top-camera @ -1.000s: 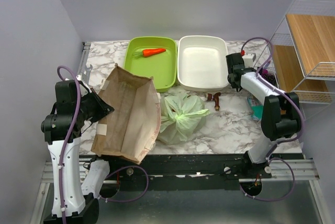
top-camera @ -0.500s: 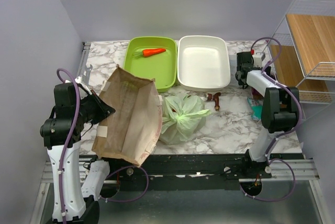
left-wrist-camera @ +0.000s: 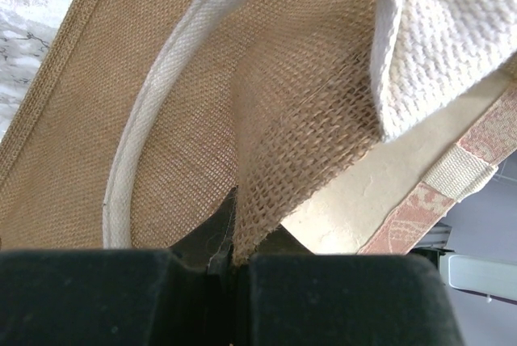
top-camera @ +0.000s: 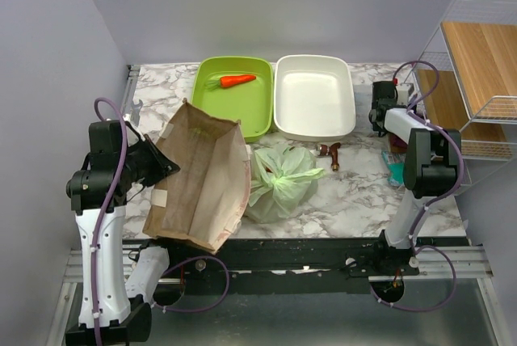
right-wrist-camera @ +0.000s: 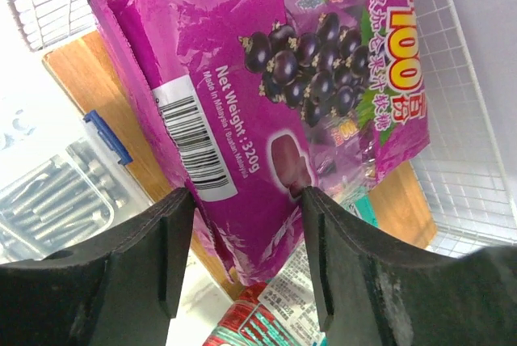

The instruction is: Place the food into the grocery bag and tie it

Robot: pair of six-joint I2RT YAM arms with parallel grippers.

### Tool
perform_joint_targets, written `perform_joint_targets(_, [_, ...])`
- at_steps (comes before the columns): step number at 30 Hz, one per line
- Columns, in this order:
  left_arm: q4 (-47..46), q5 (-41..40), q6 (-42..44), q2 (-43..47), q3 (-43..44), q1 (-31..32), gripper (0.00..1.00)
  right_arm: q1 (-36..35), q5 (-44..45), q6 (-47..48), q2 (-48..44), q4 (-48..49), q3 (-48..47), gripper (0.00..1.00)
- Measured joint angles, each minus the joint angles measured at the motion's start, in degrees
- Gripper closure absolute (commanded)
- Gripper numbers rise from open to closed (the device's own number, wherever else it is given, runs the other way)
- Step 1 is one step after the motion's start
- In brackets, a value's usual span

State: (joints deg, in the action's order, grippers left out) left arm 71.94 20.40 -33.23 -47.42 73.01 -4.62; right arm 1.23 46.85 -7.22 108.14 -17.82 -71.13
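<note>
The grocery bag [top-camera: 279, 182], pale green, lies bulging mid-table with its top bunched together. What it holds is hidden. My left gripper [top-camera: 161, 170] is at the left, shut on the woven rim of the brown bag [top-camera: 202, 180]; the left wrist view shows burlap [left-wrist-camera: 307, 144] pinched between its jaws [left-wrist-camera: 230, 253]. My right gripper [top-camera: 381, 113] is at the far right by the wire shelf. Its fingers [right-wrist-camera: 246, 196] press both sides of a purple candy packet [right-wrist-camera: 275, 79].
A green tray [top-camera: 258, 116] holding an orange carrot [top-camera: 237, 81] and a white tray [top-camera: 313, 128] stand at the back. A small brown object [top-camera: 329, 153] lies right of the grocery bag. The wire shelf [top-camera: 477, 71] holds more packets [right-wrist-camera: 266, 322] under the purple one.
My right gripper has swung right, from beside the white tray to the shelf, and its jaws have narrowed onto the purple packet. The left arm shifted slightly, still holding the brown bag.
</note>
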Motion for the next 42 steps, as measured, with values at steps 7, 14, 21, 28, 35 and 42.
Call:
perform_joint_targets(7, [-0.61,0.02,0.00,-1.99,0.04,0.28,1.00,0.76,-1.20,0.39,0.70,1.46,0.02,0.68])
perform_joint_targets(14, [-1.14,0.02,0.00,-3.10,0.59,0.66,1.00,1.03,-1.44,1.62,0.61,3.23,0.79,0.99])
perform_joint_targets(21, [-1.51,0.17,-0.02,-3.93,0.96,1.38,1.00,1.14,-3.15,1.31,-0.59,3.19,1.55,0.99])
perform_joint_targets(28, [-1.75,0.61,-0.02,-4.11,1.70,2.38,1.00,1.38,-6.73,-1.33,-4.20,0.72,2.64,0.99])
perform_joint_targets(35, [-1.90,0.90,-0.02,-4.96,3.76,4.24,1.00,1.38,-10.78,-3.67,-6.58,-3.23,2.64,0.99])
perform_joint_targets(42, [-1.97,0.87,0.00,-6.69,7.82,7.28,1.00,1.31,-15.04,-3.69,-9.40,-6.99,2.64,0.99])
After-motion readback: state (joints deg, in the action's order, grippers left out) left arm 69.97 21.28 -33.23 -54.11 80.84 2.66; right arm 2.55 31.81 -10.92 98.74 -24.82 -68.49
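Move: The purple snack pack's middle lies about 5 cm right of the open right fingers, 2 cm ahead and slightly below, with its near edge already between them. A teal packet is some 11 cm back and 3 cm left of that hand; a screw jar is roughly 8 cm ahead and 8 cm left. From the left hand, which already pinches the brown tote's rim, the tied grocery bag sits about 30 cm right, 4 cm ahead and 20 cm down. Right fingers pinch the purple pack, drawing it about 4 cm leftward and back; left raises the held tote. ##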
